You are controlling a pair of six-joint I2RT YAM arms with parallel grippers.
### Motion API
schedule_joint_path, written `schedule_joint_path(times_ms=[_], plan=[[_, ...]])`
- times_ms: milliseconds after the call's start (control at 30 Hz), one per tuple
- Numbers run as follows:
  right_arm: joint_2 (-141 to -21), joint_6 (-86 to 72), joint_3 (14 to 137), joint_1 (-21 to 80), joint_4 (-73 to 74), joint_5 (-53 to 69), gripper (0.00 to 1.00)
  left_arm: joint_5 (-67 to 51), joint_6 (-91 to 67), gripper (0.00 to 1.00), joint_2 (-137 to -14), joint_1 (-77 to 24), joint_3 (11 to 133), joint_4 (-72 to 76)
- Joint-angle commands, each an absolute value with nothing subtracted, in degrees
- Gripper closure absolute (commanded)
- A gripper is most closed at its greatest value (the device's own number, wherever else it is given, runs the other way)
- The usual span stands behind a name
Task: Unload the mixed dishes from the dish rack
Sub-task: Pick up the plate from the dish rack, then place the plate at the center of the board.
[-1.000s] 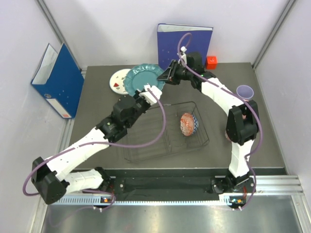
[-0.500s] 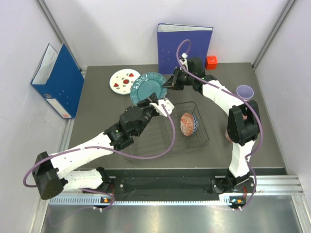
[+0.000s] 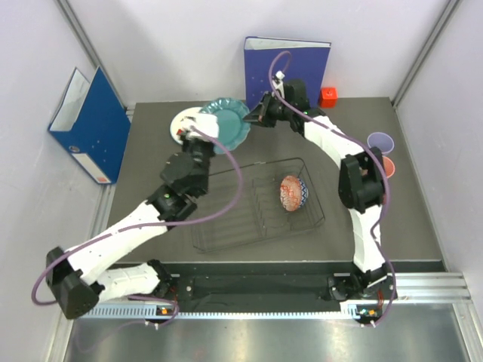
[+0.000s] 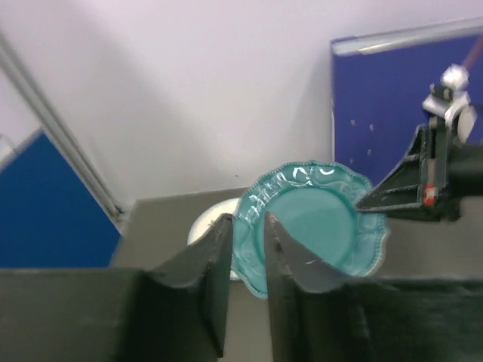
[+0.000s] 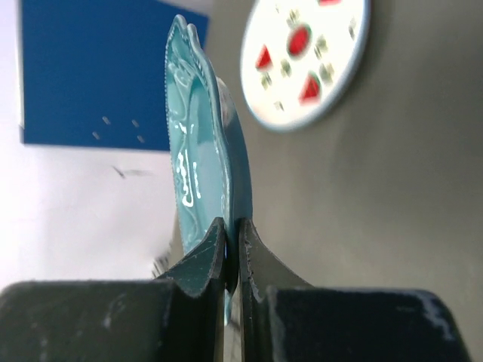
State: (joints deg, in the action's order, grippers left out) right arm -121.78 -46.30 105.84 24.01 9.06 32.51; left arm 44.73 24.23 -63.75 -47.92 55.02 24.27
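My right gripper (image 3: 255,118) is shut on the rim of the teal plate (image 3: 229,122) and holds it tilted on edge above the table, behind the dish rack (image 3: 256,205). In the right wrist view the jaws (image 5: 232,226) pinch the plate's edge (image 5: 198,166). My left gripper (image 3: 200,130) is slightly open and empty, raised clear of the plate; the plate (image 4: 317,219) shows face-on beyond its tips (image 4: 247,222). The white watermelon plate (image 3: 181,123) lies flat, partly under the teal one. The patterned bowl (image 3: 293,192) sits in the rack.
A lavender cup (image 3: 379,141) and a pink cup (image 3: 389,166) stand at the right, by the right arm. A red cube (image 3: 327,96) and a blue binder (image 3: 287,64) are at the back. Another blue binder (image 3: 90,124) leans at the left wall.
My left arm swung from over the rack back and left, up clear of the teal plate. My right gripper carried the teal plate slightly back and left, over the white plate.
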Motion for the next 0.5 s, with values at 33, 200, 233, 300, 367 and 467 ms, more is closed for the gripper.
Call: schedule_joint_path(times_ms=[33, 200, 233, 300, 367, 467], plan=[[-132.1, -55.3, 127.4, 24.9, -2.5, 38.8, 1.00, 42.7, -4.3, 0.46, -55.5, -38.9, 57.5, 15.4], [-142.5, -61.0, 140.1, 24.9, -5.3, 39.8, 1.00, 43.9, -7.5, 0.01, -53.5, -38.1, 54.3, 14.2], [-143.2, -61.6, 140.2, 25.0, -6.4, 40.0, 1.00, 43.8, -7.7, 0.01, -53.6, -38.0, 53.9, 14.1], [-144.7, -62.1, 139.9, 25.1, -8.3, 40.2, 1.00, 43.4, -8.2, 0.01, -54.0, -38.1, 53.0, 14.0], [-145.5, -62.3, 139.3, 25.3, -10.3, 40.3, 1.00, 43.3, -9.1, 0.01, -54.8, -38.0, 52.6, 13.6], [-146.9, -62.4, 138.9, 25.3, -11.3, 40.5, 1.00, 42.5, -10.5, 0.01, -55.5, -38.0, 51.8, 13.1]])
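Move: The right hand already holds the teal plate alone by its rim. The watermelon plate it is being carried to lies on the table about 13 cm ahead, 20 cm left and 17 cm below that hand. From the right hand, the purple binder stands about 20 cm ahead and 14 cm right, and the dish rack sits 22 cm back and 5 cm right. From the left hand, the watermelon plate is about 28 cm ahead, 4 cm left and 33 cm below. Keeping its pinch on the teal plate's rim, the right hand carries the plate about 8 cm forward and 5 cm left towards the watermelon plate, level at first, then sinking some 3 cm, and rolls its left side up about 10 degrees. The left hand swings some 7 cm left, away from the teal plate, opening wide and rolling its left side down nearly 30 degrees; it rises 3 cm, then sinks back. ##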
